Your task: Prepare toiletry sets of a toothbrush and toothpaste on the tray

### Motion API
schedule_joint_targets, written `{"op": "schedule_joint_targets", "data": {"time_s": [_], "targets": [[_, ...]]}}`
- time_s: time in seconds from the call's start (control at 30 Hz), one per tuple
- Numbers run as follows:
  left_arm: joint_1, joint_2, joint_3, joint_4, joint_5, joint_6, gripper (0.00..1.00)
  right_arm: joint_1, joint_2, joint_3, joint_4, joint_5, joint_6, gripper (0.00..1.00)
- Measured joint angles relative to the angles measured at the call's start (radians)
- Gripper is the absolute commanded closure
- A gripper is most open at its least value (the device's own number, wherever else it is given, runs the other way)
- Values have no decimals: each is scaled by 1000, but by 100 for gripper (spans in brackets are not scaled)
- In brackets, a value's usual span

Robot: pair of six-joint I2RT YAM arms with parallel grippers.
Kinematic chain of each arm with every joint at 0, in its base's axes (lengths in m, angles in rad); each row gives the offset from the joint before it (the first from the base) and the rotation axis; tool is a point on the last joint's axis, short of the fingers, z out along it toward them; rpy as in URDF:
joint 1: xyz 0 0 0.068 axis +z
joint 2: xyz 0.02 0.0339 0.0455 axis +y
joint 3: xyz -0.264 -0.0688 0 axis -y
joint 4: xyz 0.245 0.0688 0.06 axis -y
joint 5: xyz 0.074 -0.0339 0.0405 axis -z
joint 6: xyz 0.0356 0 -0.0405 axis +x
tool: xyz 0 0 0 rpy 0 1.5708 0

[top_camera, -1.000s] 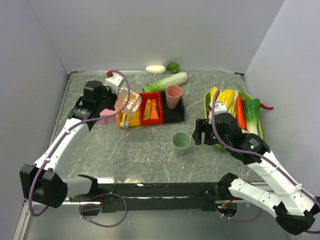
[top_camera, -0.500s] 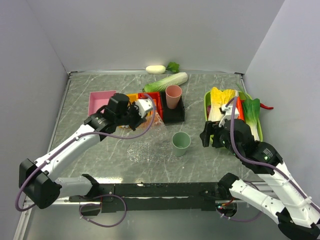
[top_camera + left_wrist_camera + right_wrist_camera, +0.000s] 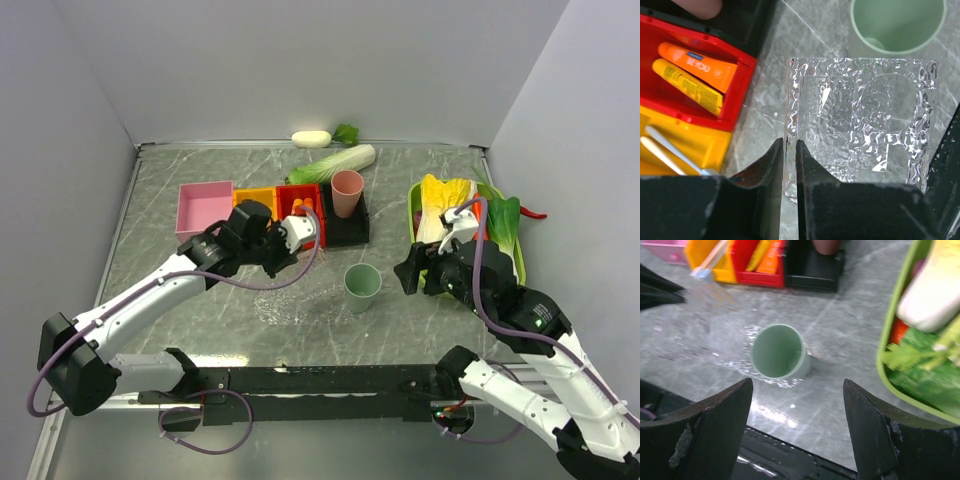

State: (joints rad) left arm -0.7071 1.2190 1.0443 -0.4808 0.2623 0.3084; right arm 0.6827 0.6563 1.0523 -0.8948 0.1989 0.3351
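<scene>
My left gripper (image 3: 789, 145) (image 3: 292, 258) is shut on the near edge of the clear speckled tray (image 3: 860, 125), which reaches out towards the green cup (image 3: 897, 22). In the right wrist view the tray (image 3: 715, 295) shows only as a faint shimmer. An orange toothpaste (image 3: 700, 65) and a yellow-orange one (image 3: 687, 85) lie in the red bin (image 3: 300, 205). Two pale toothbrushes (image 3: 670, 145) lie in the yellow bin (image 3: 255, 198). My right gripper (image 3: 797, 382) (image 3: 410, 270) hangs open and holds nothing, just right of the green cup (image 3: 362, 285).
A pink bin (image 3: 205, 208) stands left of the yellow one. A pink cup (image 3: 347, 190) sits on a black tray (image 3: 350, 232). The green vegetable tray (image 3: 518, 262) lies at the right. A cabbage (image 3: 335, 163) lies at the back. Glinting speckles (image 3: 285, 300) show left of the green cup.
My left arm has swung the tray from above the bins down and rightwards, towards the green cup. The right gripper has shifted slightly and stayed open.
</scene>
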Motion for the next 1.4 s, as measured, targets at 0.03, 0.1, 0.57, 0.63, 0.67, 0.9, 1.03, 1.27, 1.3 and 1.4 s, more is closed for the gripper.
{"op": "schedule_joint_targets", "data": {"time_s": [0.03, 0.1, 0.57, 0.63, 0.67, 0.9, 1.03, 1.27, 1.3, 1.4], "targets": [[-9, -2, -6, 0, -4, -2, 99, 0, 3, 0, 14, -19, 1, 24], [-32, -12, -23, -3, -22, -10, 99, 0, 17, 0, 48, -60, 5, 25], [-133, -249, -218, 55, -148, -64, 99, 27, 329, -31, 344, -443, 106, 35], [-138, -275, -229, 68, -157, -67, 99, 35, 355, -30, 371, -479, 122, 36], [-140, -281, -231, 74, -160, -67, 99, 40, 367, -30, 381, -493, 126, 36], [-162, -304, -251, 128, -190, -69, 99, 61, 435, -31, 460, -590, 176, 43], [-182, -328, -275, 140, -209, -71, 99, 64, 467, -31, 486, -616, 196, 46], [-198, -376, -291, 163, -233, -71, 99, 72, 513, -31, 499, -635, 208, 50], [-199, -381, -293, 171, -234, -71, 99, 73, 517, -32, 501, -638, 211, 51], [-203, -386, -293, 185, -235, -72, 99, 74, 521, -34, 516, -647, 218, 55]]}}
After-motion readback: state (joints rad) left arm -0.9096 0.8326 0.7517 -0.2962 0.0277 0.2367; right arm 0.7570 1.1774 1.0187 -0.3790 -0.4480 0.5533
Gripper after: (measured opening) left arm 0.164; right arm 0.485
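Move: From the open right gripper, the middle of the clear tray lies some 20 cm to the left, 2 cm ahead and 7 cm below. The green cup stands about 11 cm left and 3 cm ahead, roughly 20 cm below; the black bin is around 19 cm ahead and 13 cm left, the red bin 10 cm to the left of the black one. The left gripper already pinches the tray's rim, the tray's middle about 5 cm back and 5 cm right of that hand, slightly lower. Sweep the right gripper about 19 cm left to the tray, sinking a little late on, turning counter-clockwise some 30 degrees and tipping down, and narrow the fingers to about half open around the tray's right-hand edge. Keep the left grip shut on the rim and draw the tray back about 5 cm, dipping slightly, then rising while the fingers tip upward. ##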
